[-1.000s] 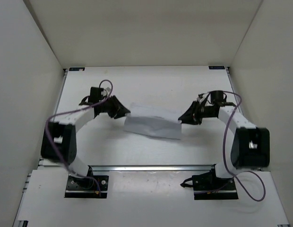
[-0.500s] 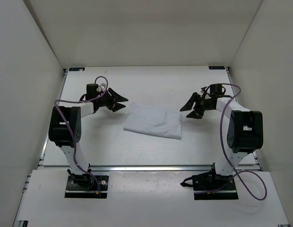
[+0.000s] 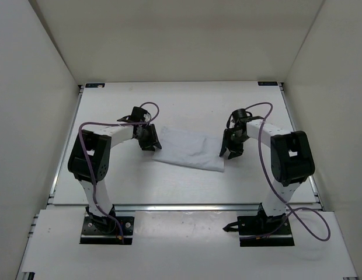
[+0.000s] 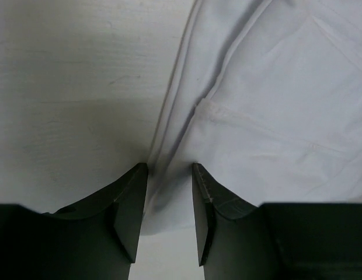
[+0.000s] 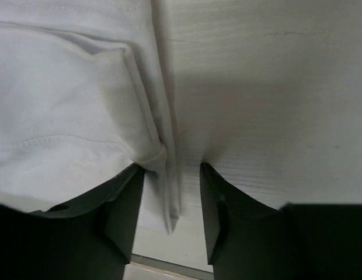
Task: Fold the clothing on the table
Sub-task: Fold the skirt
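Note:
The clothing (image 3: 190, 150) lies flat as a pale, roughly rectangular folded piece in the middle of the table (image 3: 187, 105). My left gripper (image 3: 149, 142) is down at its left end. In the left wrist view the gripper (image 4: 169, 169) is open and straddles the folded edge of the clothing (image 4: 268, 99), with a gap on both sides. My right gripper (image 3: 230, 153) is down at the right end. In the right wrist view it (image 5: 171, 166) is open, and the layered hem of the clothing (image 5: 64, 105) sits between its fingers, nearer the left one.
White enclosure walls (image 3: 35, 116) stand on the left, right and back. A metal rail (image 3: 187, 205) runs along the near edge of the table, with both arm bases in front of it. Purple cables (image 3: 268, 111) loop off both arms.
Half a second ago both grippers were raised and off the clothing's ends with jaws spread wide. Now they have swung inward and down onto its left and right edges, jaws narrower.

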Controlling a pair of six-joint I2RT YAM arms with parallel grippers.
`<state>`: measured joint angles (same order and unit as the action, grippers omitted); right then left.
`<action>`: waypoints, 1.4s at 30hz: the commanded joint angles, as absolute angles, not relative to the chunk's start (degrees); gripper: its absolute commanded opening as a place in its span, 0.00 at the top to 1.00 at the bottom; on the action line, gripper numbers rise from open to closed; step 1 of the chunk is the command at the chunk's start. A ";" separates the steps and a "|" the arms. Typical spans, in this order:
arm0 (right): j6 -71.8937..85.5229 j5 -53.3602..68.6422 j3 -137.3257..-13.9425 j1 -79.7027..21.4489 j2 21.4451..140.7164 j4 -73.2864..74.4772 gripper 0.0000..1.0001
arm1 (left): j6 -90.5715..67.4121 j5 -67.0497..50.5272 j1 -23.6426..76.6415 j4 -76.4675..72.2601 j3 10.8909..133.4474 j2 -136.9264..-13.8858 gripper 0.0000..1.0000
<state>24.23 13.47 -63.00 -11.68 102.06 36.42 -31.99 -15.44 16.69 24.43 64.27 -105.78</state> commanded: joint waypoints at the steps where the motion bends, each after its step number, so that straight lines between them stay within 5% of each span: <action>1: 24.87 0.19 -66.35 -15.81 107.65 42.09 0.61 | -27.78 -5.11 18.28 29.88 66.27 -106.78 0.53; 3: 24.78 -1.31 -68.11 -17.05 110.55 44.72 0.66 | -27.25 -4.14 18.90 30.06 65.83 -107.57 0.57; 5: 23.91 -0.71 -68.47 -18.10 112.76 44.91 0.95 | -26.90 -4.48 19.77 29.80 64.34 -108.19 0.61; 6: 24.08 -0.88 -68.47 -18.37 112.94 45.09 1.00 | -27.33 -4.83 20.04 29.36 63.81 -107.85 0.65; 10: 22.42 2.54 -64.88 -17.59 109.09 44.83 1.00 | -28.38 -6.41 22.58 28.39 59.68 -104.87 0.82; 20: 14.15 6.06 -66.17 -6.86 97.04 53.77 1.00 | -39.27 -11.50 34.18 18.47 45.81 -98.26 0.89; 27: 20.11 13.34 -74.88 -11.67 92.99 57.22 1.00 | -42.45 -12.04 35.77 16.96 46.05 -97.73 0.90; 42: 44.65 28.47 -65.74 -30.85 90.17 21.46 1.00 | -44.38 -14.23 34.37 15.56 45.44 -97.12 0.90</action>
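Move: The skirt's left edge runs under the left hand's open fingers, about 1 cm to the left and 2 cm below, with its near left corner some 5 cm back and 1 cm left. The skirt's right edge lies roughly 2 cm under the right hand, level with it fore and aft and sideways, with the near right corner about 7 cm back and 1 cm right. The skirt's middle is some 16 cm right of the left hand, about 16 cm left and 3 cm ahead of the right. The skirt is pinched at both side edges as the two hands sink about 1 cm and close; the left hand then drags its edge some 10 cm back and 8 cm right, and holds it there. The right hand pulls its edge back and right, then lifts it about 11 cm and carries it some 20 cm left across the skirt towards the left hand, rolling its left side up. ##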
